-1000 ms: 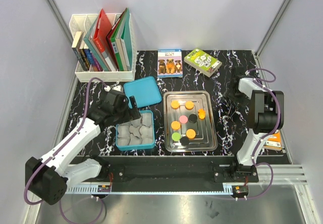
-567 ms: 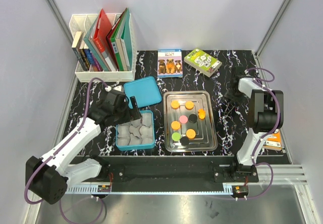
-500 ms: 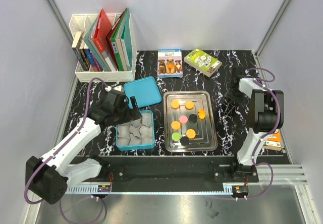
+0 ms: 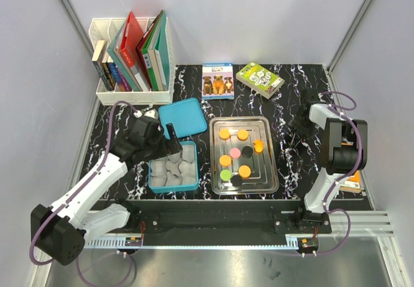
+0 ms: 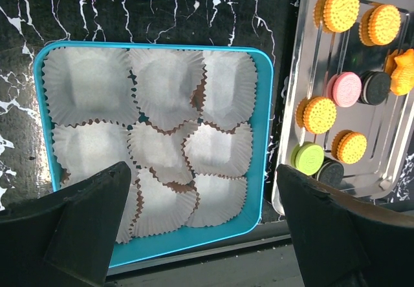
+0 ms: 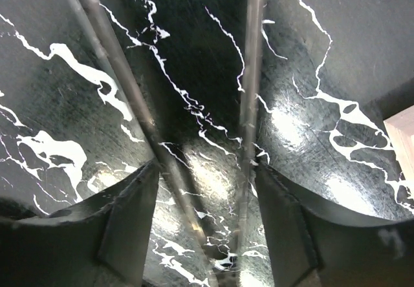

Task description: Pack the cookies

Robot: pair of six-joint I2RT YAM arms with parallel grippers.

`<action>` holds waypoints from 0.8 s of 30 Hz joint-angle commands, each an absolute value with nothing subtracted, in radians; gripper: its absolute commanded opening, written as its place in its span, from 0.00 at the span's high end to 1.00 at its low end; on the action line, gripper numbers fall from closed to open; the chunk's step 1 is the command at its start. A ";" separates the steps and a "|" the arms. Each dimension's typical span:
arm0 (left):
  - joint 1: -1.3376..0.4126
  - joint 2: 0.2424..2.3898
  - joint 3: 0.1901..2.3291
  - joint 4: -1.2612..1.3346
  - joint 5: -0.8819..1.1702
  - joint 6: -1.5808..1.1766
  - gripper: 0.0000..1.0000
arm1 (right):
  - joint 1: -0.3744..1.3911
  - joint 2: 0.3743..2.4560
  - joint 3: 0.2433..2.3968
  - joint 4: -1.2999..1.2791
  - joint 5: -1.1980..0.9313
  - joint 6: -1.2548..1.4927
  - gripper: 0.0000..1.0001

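The cookies (image 4: pixel 236 152) are small round discs, mostly orange, some black, one pink and one green, lying on a steel tray (image 4: pixel 268 170); they also show in the left wrist view (image 5: pixel 320 114). Beside the tray stands a blue box (image 4: pixel 153 177) lined with crinkled paper cups (image 5: pixel 155 145). My left gripper (image 5: pixel 202 190) hangs open and empty above the box's far edge. My right gripper (image 6: pixel 206 190) is low over the table to the right of the tray, its fingers closing on the two arms of metal tongs (image 6: pixel 249 74).
The box's blue lid (image 4: pixel 183 117) lies behind the box. A white rack of books (image 4: pixel 132 54) stands at the back left. Two card boxes (image 4: pixel 218 80) lie at the back. An orange item (image 4: pixel 351 180) lies by the right arm's base.
The right arm's wrist has shifted slightly toward the right and nearer. The left arm, the box and the cookies have not moved.
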State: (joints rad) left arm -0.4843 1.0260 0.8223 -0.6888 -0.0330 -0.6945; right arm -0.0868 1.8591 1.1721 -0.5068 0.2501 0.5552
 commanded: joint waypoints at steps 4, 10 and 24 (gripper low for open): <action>-0.482 0.971 0.793 -0.655 -0.006 -0.710 0.01 | -0.081 1.888 1.092 -0.491 0.147 0.585 0.37; -0.483 0.980 0.795 -0.653 -0.006 -0.724 0.01 | -0.083 1.894 1.108 -0.517 0.186 0.561 0.35; -0.489 0.973 0.770 -0.646 0.012 -0.733 0.01 | -0.084 1.817 1.054 -0.522 0.195 0.543 1.00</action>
State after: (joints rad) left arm -0.4854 0.9894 0.7773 -0.6788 -0.0105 -0.7319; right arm -0.0914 1.8282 1.1240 -0.4484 0.2253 0.5392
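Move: Between the right fingers stand the metal tongs, spread in a V, the hinge back and left, their middle about 3 cm ahead and 2 cm right of the hand at its height. The fish-shaped cookie on the tray lies some 18 cm left and 8 cm back, the green box 12 cm left and 18 cm ahead, the orange box 13 cm right and 13 cm back. From the left hand the tongs are about 52 cm right, 14 cm ahead, 12 cm below. Staying low over the table with almost no travel or turn, the right hand holds its fingers part open against the outer sides of the tongs' two arms, then shuts them almost fully, squeezing the arms together into one pinched bundle; the grip effort rises as they close. ##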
